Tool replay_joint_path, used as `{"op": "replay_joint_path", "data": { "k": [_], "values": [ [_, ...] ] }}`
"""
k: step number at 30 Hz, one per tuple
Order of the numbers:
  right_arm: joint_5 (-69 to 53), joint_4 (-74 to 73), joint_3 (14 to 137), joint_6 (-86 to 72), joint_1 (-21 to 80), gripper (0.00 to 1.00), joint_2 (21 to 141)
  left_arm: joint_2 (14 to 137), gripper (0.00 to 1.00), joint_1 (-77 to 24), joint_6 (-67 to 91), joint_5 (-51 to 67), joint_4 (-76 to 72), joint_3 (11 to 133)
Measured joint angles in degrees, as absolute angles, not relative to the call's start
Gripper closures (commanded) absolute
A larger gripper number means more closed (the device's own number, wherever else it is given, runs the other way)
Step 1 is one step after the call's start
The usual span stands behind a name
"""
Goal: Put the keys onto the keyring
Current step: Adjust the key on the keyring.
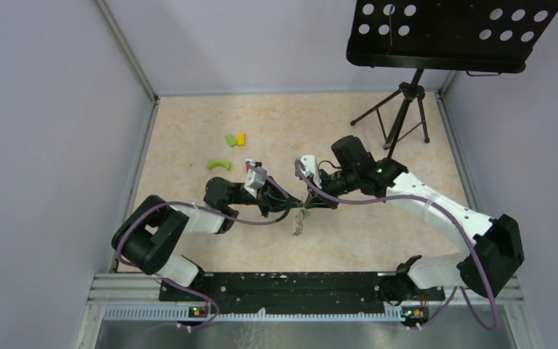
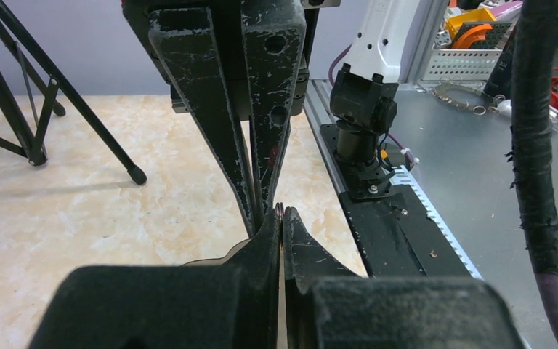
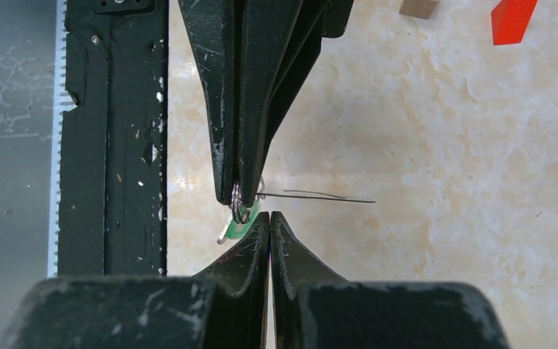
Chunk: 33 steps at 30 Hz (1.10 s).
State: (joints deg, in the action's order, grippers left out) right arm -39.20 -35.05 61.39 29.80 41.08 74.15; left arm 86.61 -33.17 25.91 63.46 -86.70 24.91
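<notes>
My left gripper (image 2: 281, 212) and right gripper (image 3: 269, 214) meet tip to tip just above the table's middle. The left jaws are shut on the keyring (image 3: 320, 196). It is a thin dark loop, seen almost edge-on, sticking out sideways from the left fingertips (image 3: 227, 190). A small silver split ring (image 3: 238, 198) sits at those tips, and a key with a green tag (image 3: 241, 227) hangs under it. From above, the keys (image 1: 299, 222) dangle below the two grippers. The right jaws are shut, with nothing visible between them.
A black music stand on a tripod (image 1: 401, 120) stands at the back right. Small green (image 1: 230, 139) and yellow (image 1: 240, 138) blocks and a green arch (image 1: 219, 165) lie behind the left arm. The black base rail (image 1: 276, 286) runs along the near edge.
</notes>
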Motion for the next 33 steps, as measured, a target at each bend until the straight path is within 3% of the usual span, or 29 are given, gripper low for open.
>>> {"op": "replay_joint_path", "data": {
  "k": [13,23,33],
  "values": [
    [-40.42,-35.05,61.39,30.02,40.97,1.00,74.89,86.61,1.00,-33.61,26.04,64.05,-86.70,24.88],
    [-40.93,-36.07,61.39,30.26,37.93,0.71,71.20,86.61,1.00,-33.65,25.80,64.55,-86.70,24.88],
    [-46.54,-37.65,61.08,31.05,37.95,0.68,70.96,86.61,1.00,-33.65,25.61,64.71,-86.70,24.88]
  ]
}}
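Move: The left hand holds the keyring in its shut tips, the ring sitting about 1 cm to its right. The right hand's shut fingertips are already at the keys: the green-headed key is about 1 cm back and 1 cm to the left, some 3 cm below them. From the right hand, the ring is 1 cm back, 1 cm left and 1 cm higher; a thin flat tag sticks out about 3 cm ahead, 1 cm left and 1 cm lower. From the left hand, that green key lies about 1 cm right and 3 cm below, level fore and aft. The right fingertips come free of the keys beside the ring: after lingering almost still, the hand draws about 1 cm to the right and forward while its fingers start to open, then rises some 2 cm and slips back about 2 cm, ending roughly a third open just right of the ring. The left hand keeps its pinch on the keyring, all but still. ##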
